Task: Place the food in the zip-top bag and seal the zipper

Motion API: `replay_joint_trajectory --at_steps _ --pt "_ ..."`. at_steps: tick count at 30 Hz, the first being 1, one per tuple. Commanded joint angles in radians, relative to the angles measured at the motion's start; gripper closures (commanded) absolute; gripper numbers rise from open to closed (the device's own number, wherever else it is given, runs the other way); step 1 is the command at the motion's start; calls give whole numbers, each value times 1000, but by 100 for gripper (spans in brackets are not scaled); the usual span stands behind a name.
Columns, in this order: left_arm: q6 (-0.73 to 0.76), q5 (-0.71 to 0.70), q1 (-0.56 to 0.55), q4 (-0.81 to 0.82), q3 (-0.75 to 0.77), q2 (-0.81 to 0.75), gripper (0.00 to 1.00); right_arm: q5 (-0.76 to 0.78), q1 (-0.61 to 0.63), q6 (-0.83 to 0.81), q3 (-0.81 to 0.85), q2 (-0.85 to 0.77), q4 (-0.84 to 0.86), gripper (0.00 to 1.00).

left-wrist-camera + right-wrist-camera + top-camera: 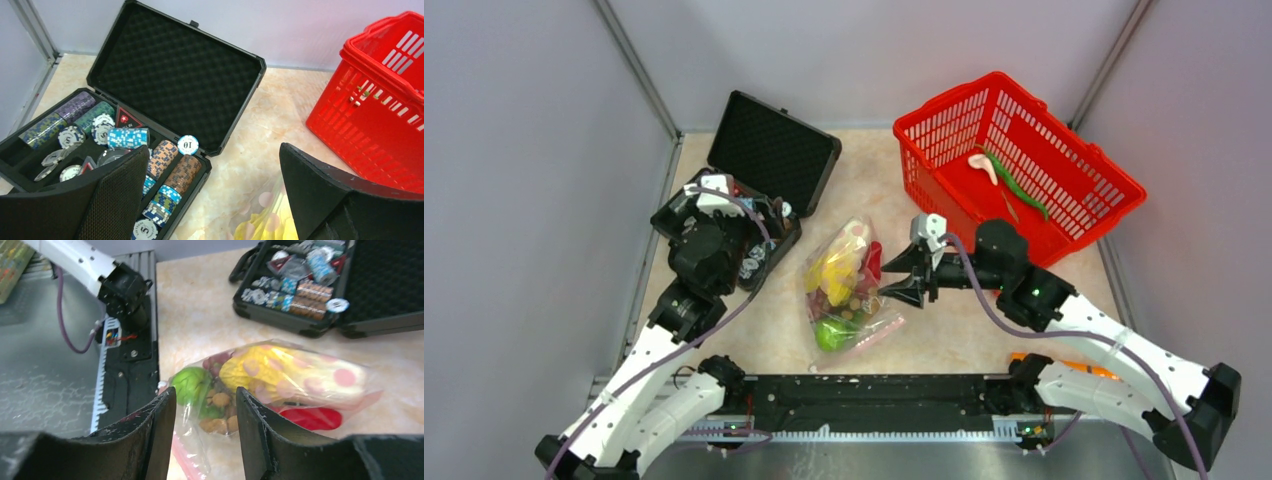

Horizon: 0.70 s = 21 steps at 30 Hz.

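Note:
The zip-top bag lies in the middle of the table, and the food is inside it. Through the plastic I see a yellow leafy bunch, a green fruit, red-purple grapes and brown bits. The pink zipper runs along the bag's near edge and shows below my right fingers. My right gripper hovers at the bag's right side, jaws apart and holding nothing. My left gripper stands wide open over the case's near corner, with the bag off to its right.
An open black case with rows of poker chips sits at the left back. A red basket holding a green and a white item stands at the right back. The arms' black base rail runs along the near edge.

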Motion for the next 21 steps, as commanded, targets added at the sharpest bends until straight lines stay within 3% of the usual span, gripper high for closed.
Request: replay_joint_trajectory --at_steps 1,5,7,9,14,18,21 --pt "-8 67 6 26 26 37 1 177 -2 13 19 -24 35 53" --pt "-16 120 6 4 44 90 1 439 -3 35 48 -24 76 52" --pt "-36 136 21 -5 56 117 1 523 -5 56 63 -23 95 45" --pt "-74 214 99 -26 68 134 1 566 -27 85 92 -10 133 35" --pt "-211 423 304 -34 81 181 1 637 -220 265 260 83 -10 31" --pt "-280 359 333 -83 119 222 1 601 -402 315 285 64 -63 30" --pt "-291 286 333 -124 144 238 1 594 -524 347 235 -9 -64 23"
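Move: The right hand, empty and half open, points left above the near right side of the filled bag, whose middle lies about 11 cm to its left, 8 cm ahead and 22 cm below. The red basket's middle is some 28 cm ahead, 28 cm to its right and 16 cm lower. From the left hand the bag is roughly 19 cm right, 8 cm back and 28 cm down; the chip tray is about 9 cm left, 3 cm ahead, 28 cm below. Touching nothing, the right hand leaves the bag and sweeps over the near-left rim of the red basket, about 18 cm forward and 14 cm right while climbing some 8 cm; it swings clockwise about 60 degrees and its fingers open wider. The left hand, still wide open, sinks and pushes forward about 5 cm each above the chip case, swaying right then back left, fingertips tipping down 15 degrees. ##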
